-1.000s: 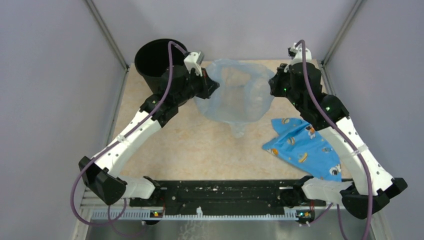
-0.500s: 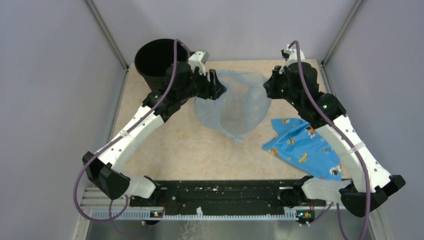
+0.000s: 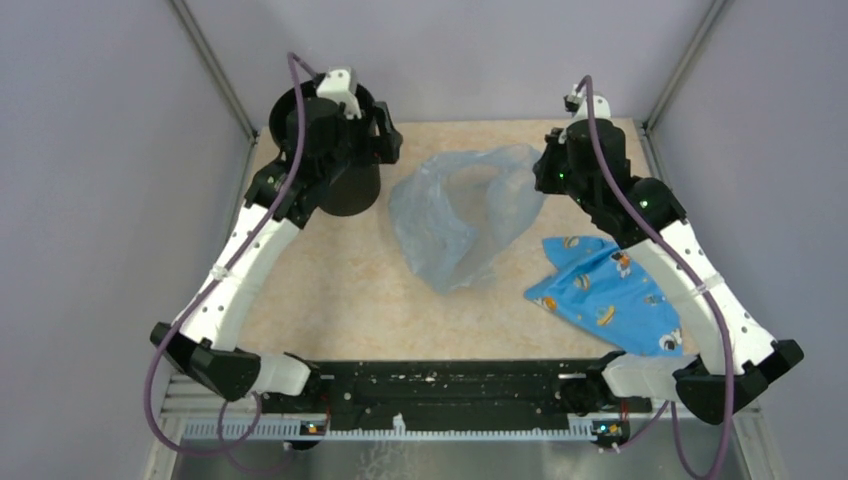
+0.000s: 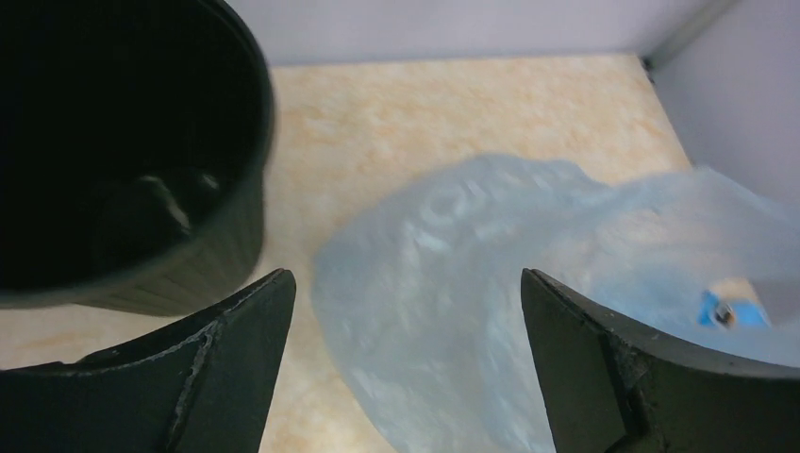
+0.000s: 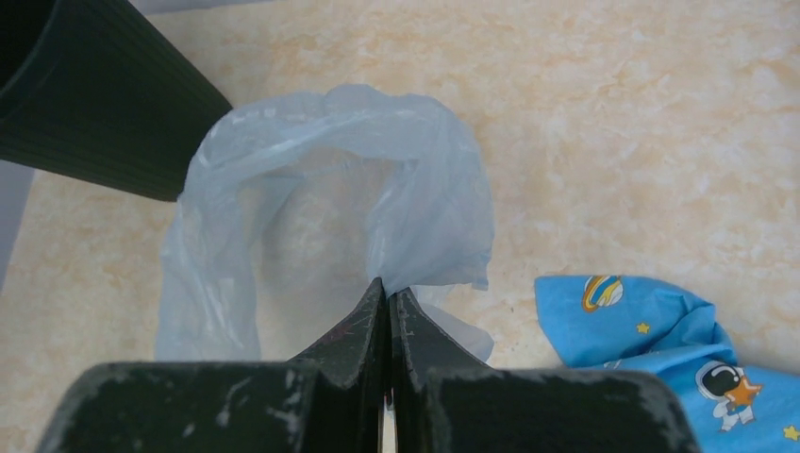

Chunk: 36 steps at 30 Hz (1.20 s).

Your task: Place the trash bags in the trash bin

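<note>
The pale grey-blue trash bag (image 3: 455,215) lies slumped on the table, its right edge lifted. My right gripper (image 3: 538,172) is shut on that edge; in the right wrist view the closed jaws (image 5: 387,285) pinch the film of the bag (image 5: 311,189). My left gripper (image 3: 390,140) is open and empty, beside the black trash bin (image 3: 352,190) at the back left, which the arm partly hides. In the left wrist view the open gripper (image 4: 406,278) hangs above the bag (image 4: 491,283), with the bin (image 4: 123,160) at the left.
A blue patterned cloth (image 3: 610,295) lies at the right under the right arm and shows in the right wrist view (image 5: 679,349). Grey walls and frame posts enclose the table on three sides. The bin's ribbed side shows in the right wrist view (image 5: 104,104).
My left gripper has let go of the bag and swung left and back to the bin. The bag has sagged onto the table, still held by the right gripper.
</note>
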Each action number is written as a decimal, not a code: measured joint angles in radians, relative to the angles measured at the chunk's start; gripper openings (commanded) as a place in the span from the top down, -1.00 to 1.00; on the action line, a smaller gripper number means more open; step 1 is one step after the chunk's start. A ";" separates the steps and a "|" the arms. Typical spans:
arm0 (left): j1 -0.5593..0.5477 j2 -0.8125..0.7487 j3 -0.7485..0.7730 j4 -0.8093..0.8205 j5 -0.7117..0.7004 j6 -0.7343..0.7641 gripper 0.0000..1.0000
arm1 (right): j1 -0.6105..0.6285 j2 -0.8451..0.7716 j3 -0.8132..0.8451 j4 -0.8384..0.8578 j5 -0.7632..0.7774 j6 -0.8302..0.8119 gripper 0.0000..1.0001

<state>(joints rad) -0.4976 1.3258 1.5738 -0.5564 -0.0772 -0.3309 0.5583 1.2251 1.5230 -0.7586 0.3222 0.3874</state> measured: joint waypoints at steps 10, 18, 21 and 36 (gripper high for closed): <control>0.077 0.387 0.449 -0.043 -0.210 0.148 -0.68 | 0.000 -0.001 0.111 -0.010 -0.023 0.002 1.00; 0.112 0.618 0.562 -0.173 -0.262 0.190 -0.29 | 0.000 -0.031 0.183 -0.051 -0.010 -0.002 1.00; 0.119 0.640 0.564 -0.216 -0.261 0.200 -0.23 | 0.000 -0.058 0.221 -0.057 0.010 -0.003 1.00; 0.119 0.656 0.580 -0.245 -0.257 0.242 0.36 | 0.000 -0.044 0.366 -0.098 0.081 -0.041 1.00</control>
<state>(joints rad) -0.3790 1.9820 2.1536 -0.8013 -0.3347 -0.0891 0.5579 1.1812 1.8893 -0.8566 0.4034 0.3466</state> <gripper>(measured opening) 0.382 0.004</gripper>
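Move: The trash bin's right rim is the left hand's goal, about 16 cm ahead, 4 cm left and 10 cm lower; the bin's middle lies 17 cm ahead, 15 cm left and 25 cm lower. The trash bag hangs about 13 cm right of that hand, roughly level ahead, 17 cm lower. From the right hand, which pinches it, the bin is 20 cm ahead, 42 cm left, 22 cm below; the blue cloth is 6 cm back, 17 cm right, 34 cm below. The bin's right rim is what the empty left hand makes for: some 15 cm forward and a little left, first rising slightly, then dipping to end about 9 cm lower, rolling left side up about 25 degrees, turning counter-clockwise. There it stays, closing from wide open to under half around the rim. The right hand keeps its pinch and lifts the bag about 14 cm, drawing slightly back and right and tipping up. ##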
